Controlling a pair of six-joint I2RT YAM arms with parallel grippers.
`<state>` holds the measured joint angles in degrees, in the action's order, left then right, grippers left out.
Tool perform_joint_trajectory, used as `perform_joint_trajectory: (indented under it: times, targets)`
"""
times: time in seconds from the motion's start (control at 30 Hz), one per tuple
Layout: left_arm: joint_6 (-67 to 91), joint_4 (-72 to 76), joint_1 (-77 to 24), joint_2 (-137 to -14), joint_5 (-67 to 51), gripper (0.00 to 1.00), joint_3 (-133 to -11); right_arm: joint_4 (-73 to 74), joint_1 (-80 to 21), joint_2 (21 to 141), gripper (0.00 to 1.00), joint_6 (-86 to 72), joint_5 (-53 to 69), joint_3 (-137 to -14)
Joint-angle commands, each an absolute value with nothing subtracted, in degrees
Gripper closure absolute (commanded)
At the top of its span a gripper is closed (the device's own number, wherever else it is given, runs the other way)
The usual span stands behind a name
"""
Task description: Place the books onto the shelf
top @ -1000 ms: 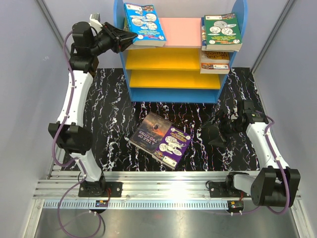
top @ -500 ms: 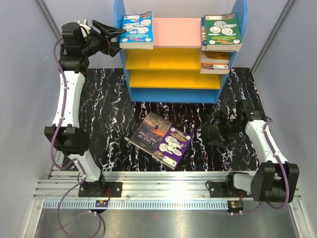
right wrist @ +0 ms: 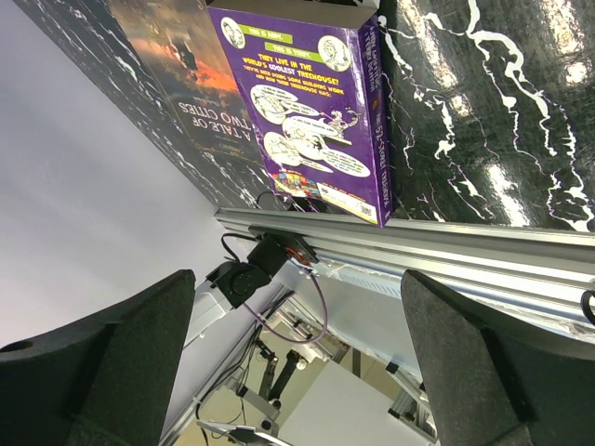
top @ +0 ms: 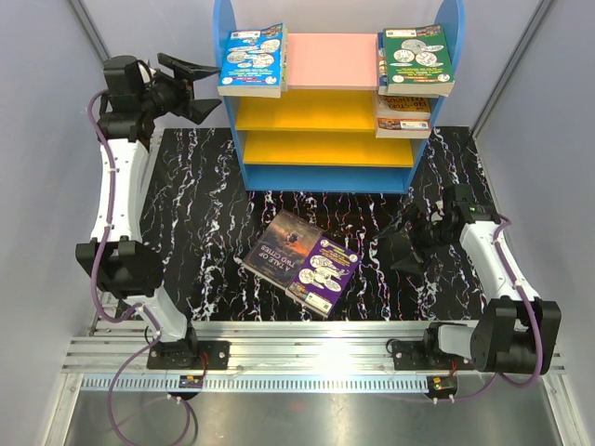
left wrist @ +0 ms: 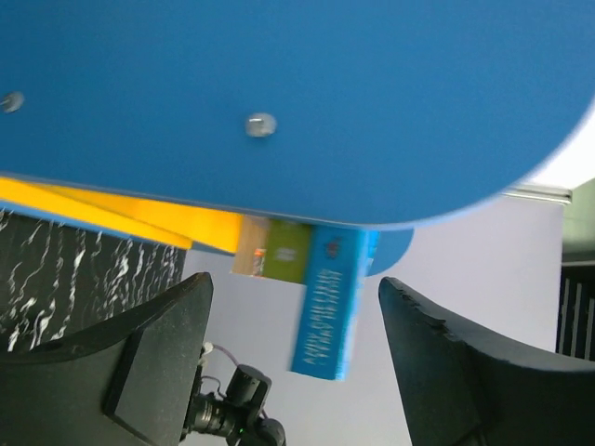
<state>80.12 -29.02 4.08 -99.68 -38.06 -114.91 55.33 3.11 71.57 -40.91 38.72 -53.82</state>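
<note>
The shelf (top: 223, 37) with blue sides, a pink top board and two yellow boards stands at the back. A blue book (top: 253, 60) lies on the left end of its top board, and a green-covered stack (top: 416, 58) lies on the right end. More books (top: 403, 116) rest on the upper yellow board. My left gripper (top: 216, 90) hangs open just left of the shelf, clear of the blue book (left wrist: 330, 311). On the table lie a dark brown book (top: 284, 243) and a purple book (top: 323, 271). My right gripper (top: 395, 253) stands open and empty to their right.
The shelf's blue side panel (left wrist: 279, 93) fills the upper part of the left wrist view, close in front of the fingers. Grey walls close in on both sides of the black marbled table (top: 195, 204). An aluminium rail (top: 307, 348) runs along the near edge.
My left gripper has opened, let go of the blue book and drawn back to the left. The book now lies flat on the top board. The right arm has barely moved.
</note>
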Motion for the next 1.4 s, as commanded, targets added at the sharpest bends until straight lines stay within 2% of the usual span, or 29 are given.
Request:
perform_joint_trajectory:
  times: [0.0, 0.13, 0.17, 0.2, 0.3, 0.33, 0.4, 0.47, 0.53, 0.63, 0.73, 0.9, 1.37]
  targets:
    - [78.3, -31.5, 4.0, -97.6, -40.5, 0.22, -113.4, 55.1, 3.3, 72.2, 0.0, -39.9, 40.3, -56.1]
    - [73.8, -35.1, 5.0, -94.8, -36.8, 0.22, -112.9, 55.2, 3.3, 72.1, 0.0, -39.9, 40.2, -56.1]
    - [72.8, -37.4, 5.4, -93.8, -34.0, 0.31, -112.3, 55.4, 3.3, 71.9, 0.0, -39.9, 40.0, -56.0]
    - [70.8, -38.7, 6.1, -90.3, -31.5, 0.35, -111.9, 55.4, 3.3, 71.5, 0.0, -39.9, 40.0, -55.8]
    - [68.4, -38.1, 6.5, -82.3, -23.6, 0.38, -107.8, 55.4, 3.3, 70.8, 0.0, -40.0, 39.7, -55.2]
    - [67.7, -37.7, 6.6, -81.0, -22.6, 0.39, -107.0, 55.3, 3.3, 70.3, 0.0, -40.2, 39.7, -54.5]
    - [67.3, -36.1, 6.7, -78.8, -21.9, 0.49, -105.4, 54.6, 3.3, 70.0, 0.0, -40.8, 39.9, -53.7]
    - [66.6, -35.0, 6.6, -77.2, -23.2, 0.5, -104.0, 54.0, 3.3, 70.0, 0.0, -41.1, 40.2, -52.8]
    - [65.7, -35.0, 6.5, -76.6, -24.3, 0.61, -103.4, 53.7, 3.3, 70.3, 0.0, -41.2, 40.3, -52.7]
    - [63.9, -33.7, 4.6, -76.6, -26.8, 0.86, -102.9, 53.2, 3.3, 70.8, 0.0, -41.6, 40.3, -53.2]
    - [62.8, -33.4, 0.4, -79.0, -29.4, 0.99, -102.7, 52.8, 3.3, 71.5, 0.0, -41.7, 40.3, -53.6]
    - [61.0, -33.1, -8.1, -85.1, -26.6, 1.0, -106.9, 53.2, 3.3, 71.5, 0.0, -41.8, 40.0, -54.8]
    - [64.9, -28.0, -9.1, -93.4, -25.8, 1.0, -114.3, 53.9, 3.3, 68.6, 0.0, -42.5, 38.9, -52.0]
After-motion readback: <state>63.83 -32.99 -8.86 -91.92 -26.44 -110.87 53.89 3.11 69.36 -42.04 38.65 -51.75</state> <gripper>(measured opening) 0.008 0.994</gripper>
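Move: Just left of the blue book on the left end of the shelf's top, the left hand has its middle about 6 cm ahead, 9 cm to the right and 2 cm below. The pink top board's middle lies some 6 cm ahead and 25 cm right, 6 cm lower; the green book on its far end is also 6 cm ahead but 41 cm right, 2 cm lower. From the idle right hand, the blue book is about 31 cm ahead, 28 cm left and 27 cm higher. Drawing back about 12 cm towards the robot, with some rise and a little drift left, the empty left hand pulls clear of the shelf's left side and shuts its fingers. Then it swings some 11 cm right, sinking about 8 cm and easing forward again, to bring the closed fingertips up to the blue book's near edge; whether they touch can't be told. The hand rolls roughly 15 degrees, left side up. ##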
